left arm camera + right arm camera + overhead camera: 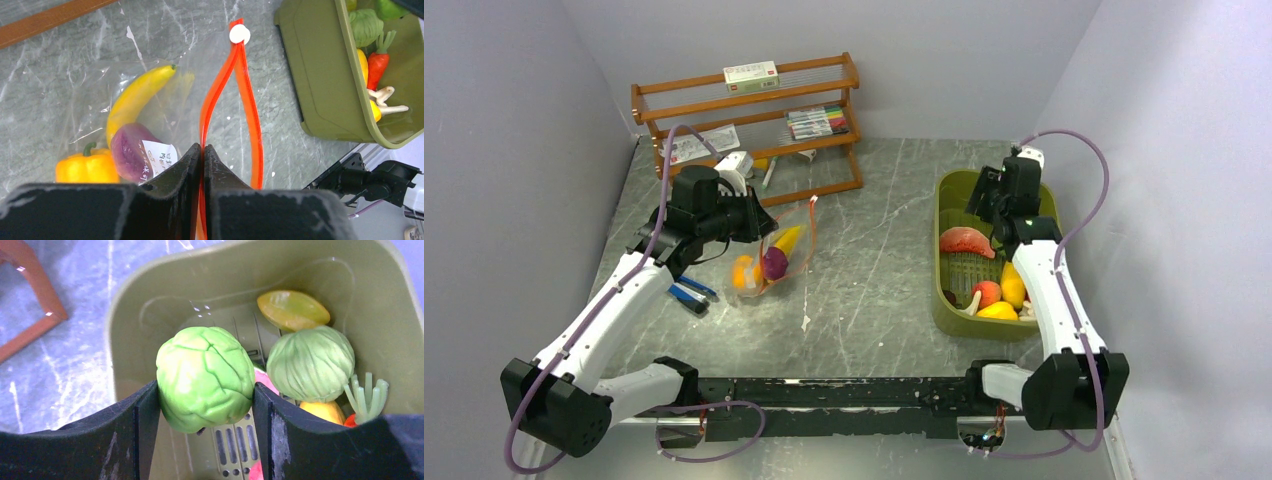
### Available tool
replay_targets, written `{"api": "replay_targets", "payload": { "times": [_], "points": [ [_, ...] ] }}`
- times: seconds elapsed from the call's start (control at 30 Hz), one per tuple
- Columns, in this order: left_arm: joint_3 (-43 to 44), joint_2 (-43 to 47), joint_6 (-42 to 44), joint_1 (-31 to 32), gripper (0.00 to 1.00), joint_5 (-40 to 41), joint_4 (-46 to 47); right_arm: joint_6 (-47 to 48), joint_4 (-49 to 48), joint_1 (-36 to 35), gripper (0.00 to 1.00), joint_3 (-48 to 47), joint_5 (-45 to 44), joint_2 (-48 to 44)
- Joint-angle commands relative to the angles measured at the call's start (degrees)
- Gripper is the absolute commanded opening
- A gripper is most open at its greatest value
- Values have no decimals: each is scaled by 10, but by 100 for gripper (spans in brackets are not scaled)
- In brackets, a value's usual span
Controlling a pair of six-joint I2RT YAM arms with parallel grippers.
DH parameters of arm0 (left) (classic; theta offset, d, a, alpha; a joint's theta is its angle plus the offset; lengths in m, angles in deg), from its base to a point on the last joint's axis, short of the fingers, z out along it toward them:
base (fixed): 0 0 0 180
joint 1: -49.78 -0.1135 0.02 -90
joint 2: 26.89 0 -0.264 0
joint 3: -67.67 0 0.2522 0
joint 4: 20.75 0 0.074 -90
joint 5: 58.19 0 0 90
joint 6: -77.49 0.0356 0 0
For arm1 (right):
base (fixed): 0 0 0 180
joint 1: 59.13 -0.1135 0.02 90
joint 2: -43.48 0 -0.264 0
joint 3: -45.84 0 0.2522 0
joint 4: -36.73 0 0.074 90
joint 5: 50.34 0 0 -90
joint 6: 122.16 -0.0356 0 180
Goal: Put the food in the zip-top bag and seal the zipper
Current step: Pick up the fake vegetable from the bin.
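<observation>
The zip-top bag (90, 95) lies clear and crinkly on the marble table. Inside it are a yellow banana (135, 95), a purple piece (127, 150) and a yellow pepper (85, 167). Its red-orange zipper (248, 100) gapes open in a long loop. My left gripper (202, 147) is shut on one strip of the zipper, holding the bag's mouth up (762, 232). My right gripper (206, 386) is shut on a bright green cabbage-like piece of food (205, 360), held above the olive-green bin (130, 340).
The bin (942, 200) at the right holds more food: a pale green cabbage (310, 362), a yellow-green fruit (292, 309), red and yellow pieces (994, 295). A wooden rack (754, 130) with markers stands at the back. A blue tool (689, 292) lies beside the left arm.
</observation>
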Motion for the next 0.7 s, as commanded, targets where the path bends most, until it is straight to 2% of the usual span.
{"api": "replay_targets", "payload": {
  "times": [0.0,0.13,0.3,0.67],
  "points": [
    [-1,1,0,4,7,3,7,-11,29,-27,53,-41,16,-26],
    [5,-5,-10,4,7,-3,4,-26,18,-79,53,-47,61,-53],
    [11,-8,-11,4,7,3,-5,-54,6,-159,53,-48,62,-63],
    [12,-3,-9,4,7,13,-10,-129,-57,-361,53,-59,86,-19]
  ]
}}
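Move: The open mouth of the bag, which the right hand's green vegetable is headed for, lies about 40 cm to the right hand's left, some 6 cm back and 5 cm lower. On the way, the bin's left rim is about 10 cm left, 3 cm back and 7 cm below. In the bag, the purple onion sits 45 cm left, 6 back and 18 below. From the left hand the mouth is about 4 cm right, 1 cm ahead, 7 below. Leftward, after a short quick rise of about 5 cm, the right hand swings some 22 cm with the green vegetable still pinched, crossing the bin's left rim towards the bag's mouth and easing about 5 cm back. On the way it turns some 30 degrees counter-clockwise, its left side rolling up. The left hand stays put and keeps its pinch on the bag's edge. ##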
